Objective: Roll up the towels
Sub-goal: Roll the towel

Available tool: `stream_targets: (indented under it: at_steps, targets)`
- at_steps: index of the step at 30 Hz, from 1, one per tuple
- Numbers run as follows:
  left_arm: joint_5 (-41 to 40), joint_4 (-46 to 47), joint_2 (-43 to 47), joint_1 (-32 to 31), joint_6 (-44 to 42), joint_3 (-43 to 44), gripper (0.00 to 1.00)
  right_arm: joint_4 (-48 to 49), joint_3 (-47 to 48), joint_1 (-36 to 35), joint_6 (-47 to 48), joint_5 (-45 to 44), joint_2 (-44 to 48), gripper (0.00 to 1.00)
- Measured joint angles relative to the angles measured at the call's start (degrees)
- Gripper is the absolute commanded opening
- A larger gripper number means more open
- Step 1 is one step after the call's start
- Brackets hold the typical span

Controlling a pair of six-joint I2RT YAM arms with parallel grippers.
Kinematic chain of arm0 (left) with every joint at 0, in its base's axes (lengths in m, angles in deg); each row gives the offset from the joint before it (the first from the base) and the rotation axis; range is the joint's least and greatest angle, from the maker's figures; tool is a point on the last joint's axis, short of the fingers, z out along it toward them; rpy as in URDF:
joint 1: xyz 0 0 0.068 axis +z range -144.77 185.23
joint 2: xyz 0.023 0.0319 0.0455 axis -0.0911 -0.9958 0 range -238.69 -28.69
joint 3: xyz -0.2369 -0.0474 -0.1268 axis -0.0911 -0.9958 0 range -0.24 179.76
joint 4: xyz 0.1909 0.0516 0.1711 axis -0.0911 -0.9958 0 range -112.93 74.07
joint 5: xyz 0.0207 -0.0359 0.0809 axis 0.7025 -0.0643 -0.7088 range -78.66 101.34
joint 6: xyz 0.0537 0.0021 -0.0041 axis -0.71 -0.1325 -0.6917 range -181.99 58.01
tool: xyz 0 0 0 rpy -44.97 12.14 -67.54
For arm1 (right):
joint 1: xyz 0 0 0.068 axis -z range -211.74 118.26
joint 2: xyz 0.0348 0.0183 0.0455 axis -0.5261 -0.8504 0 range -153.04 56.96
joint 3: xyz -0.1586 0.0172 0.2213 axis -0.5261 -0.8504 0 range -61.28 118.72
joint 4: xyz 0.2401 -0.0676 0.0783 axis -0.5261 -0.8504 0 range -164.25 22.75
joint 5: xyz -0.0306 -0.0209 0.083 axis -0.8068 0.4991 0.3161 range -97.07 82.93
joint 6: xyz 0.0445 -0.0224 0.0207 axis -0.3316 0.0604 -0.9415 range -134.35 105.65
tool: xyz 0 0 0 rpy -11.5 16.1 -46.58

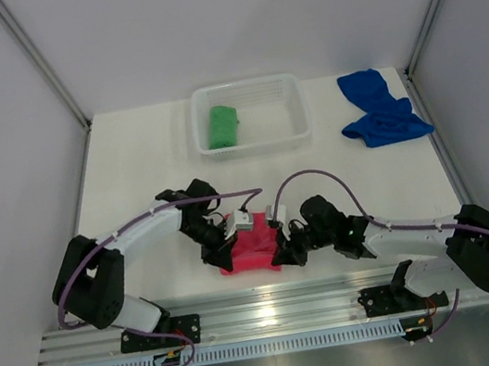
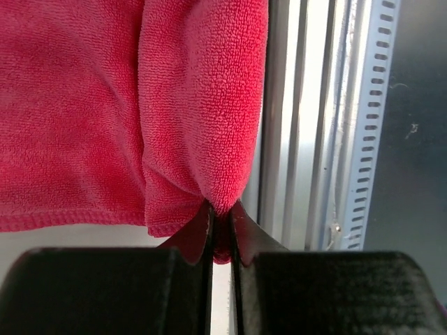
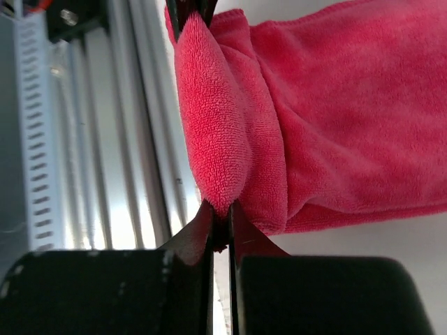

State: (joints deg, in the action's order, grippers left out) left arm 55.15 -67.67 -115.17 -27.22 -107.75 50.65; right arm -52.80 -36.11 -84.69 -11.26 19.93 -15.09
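The pink-red towel (image 1: pixel 253 247) lies near the table's front edge between both arms, its near edge folded into a thick roll (image 2: pixel 209 105) (image 3: pixel 213 132). My left gripper (image 1: pixel 225 251) is shut on the roll's left end (image 2: pixel 221 223). At the other end my right gripper (image 1: pixel 284 253) pinches the same roll (image 3: pixel 222 222). A rolled green towel (image 1: pixel 222 126) rests in the white basket (image 1: pixel 255 144). The blue towel (image 1: pixel 380 108) lies crumpled at the back right.
A metal rail (image 1: pixel 275 309) runs along the table's front edge right beside the roll (image 2: pixel 293 139) (image 3: pixel 119 139). White walls and frame posts close in the table on three sides.
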Motion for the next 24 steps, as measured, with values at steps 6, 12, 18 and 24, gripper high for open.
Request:
stream_targets:
  at_steps: [6, 12, 18, 24]
  targets:
    - [0.8, -1.4, 0.2, 1.6, 0.5, -0.6, 0.17, -3.2, 4.7, 3.0, -4.7, 6.3, -4.6, 0.00]
    - [2.3, -0.4, -9.4, 6.4, 3.3, 3.2, 0.31, -5.2, 8.8, 9.8, -7.6, 11.1, -14.6, 0.00]
    - [2.4, 2.7, -10.2, 9.9, 7.0, 4.0, 0.41, -4.7, 9.2, 12.0, -9.2, 13.0, -15.6, 0.00]
    - [3.5, 3.6, -10.1, 10.1, 8.1, 4.0, 0.45, -3.5, 9.2, 14.5, -10.7, 14.5, -17.0, 0.00]
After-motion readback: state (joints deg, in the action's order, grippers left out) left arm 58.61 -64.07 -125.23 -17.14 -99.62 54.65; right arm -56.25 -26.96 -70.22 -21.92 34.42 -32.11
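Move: Both hands already hold the red towel by its rolled near edge, the right one firmly shut on it and the left one nearly shut. The flat remainder has its middle about 8 cm ahead and 8 cm to the right of the left hand, 3 cm lower; from the right hand it is some 9 cm ahead, 6 cm left and 3 cm lower. The middle of the roll lies level with the left hand, about 7 cm to its right. After the briefest lift and draw back, both hands carry the roll forward and down over the flat part of the red towel, about 5 cm forward, the right sinking some 2.5 cm and the left less. On the way the left fingers open to nearly half and let go of the roll's left end, that wrist turning about 15 degrees counter-clockwise, while the right fingers keep their pinch on the right end and tip down by over 20 degrees. ##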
